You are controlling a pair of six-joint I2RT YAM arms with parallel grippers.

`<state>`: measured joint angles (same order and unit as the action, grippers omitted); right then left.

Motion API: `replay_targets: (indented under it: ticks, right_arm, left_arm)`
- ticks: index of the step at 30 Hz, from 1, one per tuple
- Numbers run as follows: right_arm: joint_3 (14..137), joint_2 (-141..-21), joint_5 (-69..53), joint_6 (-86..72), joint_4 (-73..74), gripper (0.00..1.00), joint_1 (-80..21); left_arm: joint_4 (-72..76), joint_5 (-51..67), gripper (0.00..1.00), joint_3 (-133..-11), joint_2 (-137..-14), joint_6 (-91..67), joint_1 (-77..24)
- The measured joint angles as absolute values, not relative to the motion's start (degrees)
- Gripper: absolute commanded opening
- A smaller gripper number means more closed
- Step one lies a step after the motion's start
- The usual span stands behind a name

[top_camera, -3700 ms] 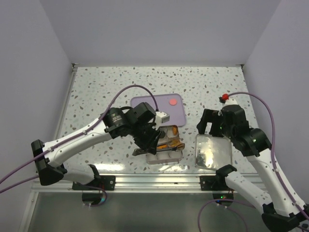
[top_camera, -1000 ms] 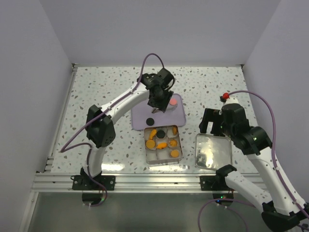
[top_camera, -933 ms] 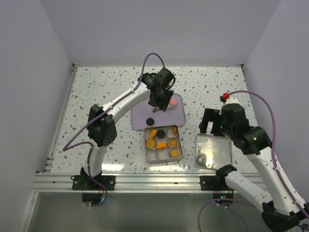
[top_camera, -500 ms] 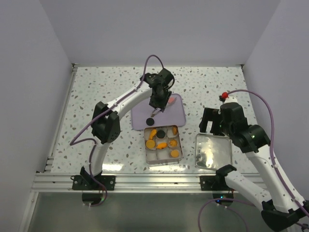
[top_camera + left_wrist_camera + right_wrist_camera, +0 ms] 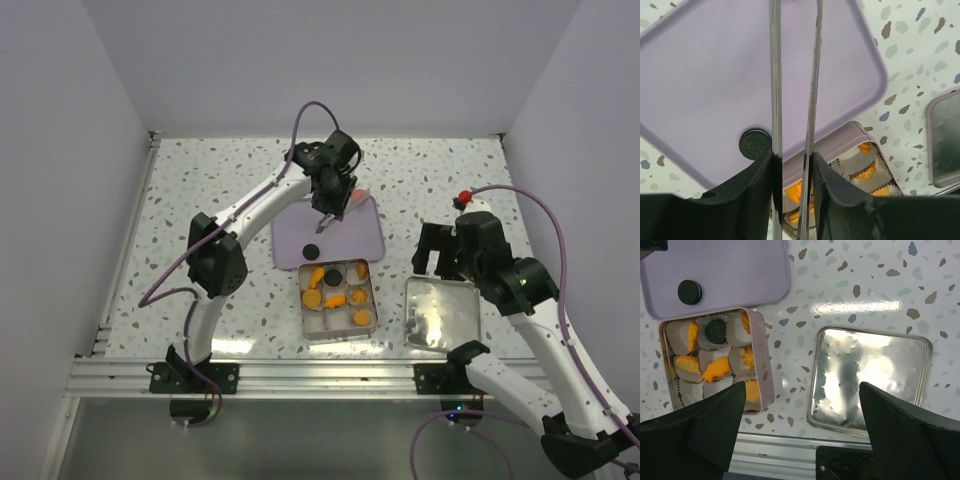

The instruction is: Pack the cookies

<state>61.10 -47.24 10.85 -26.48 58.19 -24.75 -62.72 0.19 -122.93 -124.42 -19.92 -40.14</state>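
My left gripper (image 5: pixel 335 197) is shut on a pair of metal tongs (image 5: pixel 774 75) above the far side of the purple tray (image 5: pixel 365 240). The tongs' tips run out of the left wrist view. A pinkish cookie (image 5: pixel 357 196) shows beside their end in the top view; I cannot tell whether it is gripped. One black cookie (image 5: pixel 311 250) lies near the tray's front edge. The open tin box (image 5: pixel 372 300) holds several orange cookies (image 5: pixel 715 367) and one black one in paper cups. My right gripper (image 5: pixel 433 250) stands open and empty above the silver lid (image 5: pixel 442 312).
The purple tray (image 5: pixel 705 75) touches the tin box's far side. The silver lid (image 5: pixel 870 380) lies right of the box, near the table's front rail (image 5: pixel 320 375). Grey walls close the speckled table on three sides.
The left arm went from the tin box out to the tray's far side. Over the last second its jaws squeezed the tongs narrower and it drew slightly farther back. The right arm stayed put.
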Motion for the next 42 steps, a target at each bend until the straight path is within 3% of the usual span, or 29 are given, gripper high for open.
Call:
replay_targets:
  ticks: [7, 15, 23, 29, 42]
  right_arm:
    - [61.1, -47.6, 10.7, -26.0, 57.5, 0.99, -24.8]
    - [61.1, -48.5, 10.2, -25.6, 56.4, 0.99, -24.8]
    - [60.6, -48.7, 9.3, -25.7, 55.7, 0.99, -24.8]
    - [59.0, -47.8, 8.8, -26.2, 55.7, 0.99, -24.8]
    - [57.6, -44.8, 8.0, -27.7, 56.4, 0.99, -24.8]
  left_arm:
    - [-63.5, 2.0, 0.28, -119.5, -115.0, -19.9, -40.1]
    - [-64.7, 5.1, 0.29, -98.7, -89.6, -21.6, -42.4]
    - [-65.5, 6.1, 0.28, -83.3, -74.7, -27.7, -52.5]
    - [-65.6, 8.5, 0.26, -73.1, -63.4, -32.5, -53.9]
    - [-64.3, 12.4, 0.29, -63.8, -59.4, -36.9, -58.3]
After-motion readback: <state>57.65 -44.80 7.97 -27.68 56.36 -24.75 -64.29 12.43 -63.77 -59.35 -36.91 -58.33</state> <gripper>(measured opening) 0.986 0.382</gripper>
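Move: The left hand already has the pink cookie clamped in its tongs, just above the far right of the lilac tray; the box's empty front cells, its goal, lie about 20 cm back from the hand, about level sideways and 13 cm lower. The dark cookie left on the tray is about 7 cm to the hand's left, level with it, and the round orange cookie in the box's front-right cell some 19 cm back and 7 cm right. From the right hand those empty cells are about 24 cm left and 4 cm back. The left hand lifts the tongs with the pink cookie off the tray, rising some 10 cm, and draws back about 30 cm with some 11 cm of leftward travel, bringing the cookie in from the tray to the near side of the box. As it slows it sinks again by about 5 cm towards the empty front cells, the wrist tilting roughly 20 degrees so that the fingers swing back and to the right, while they keep the tongs squeezed on the cookie. ##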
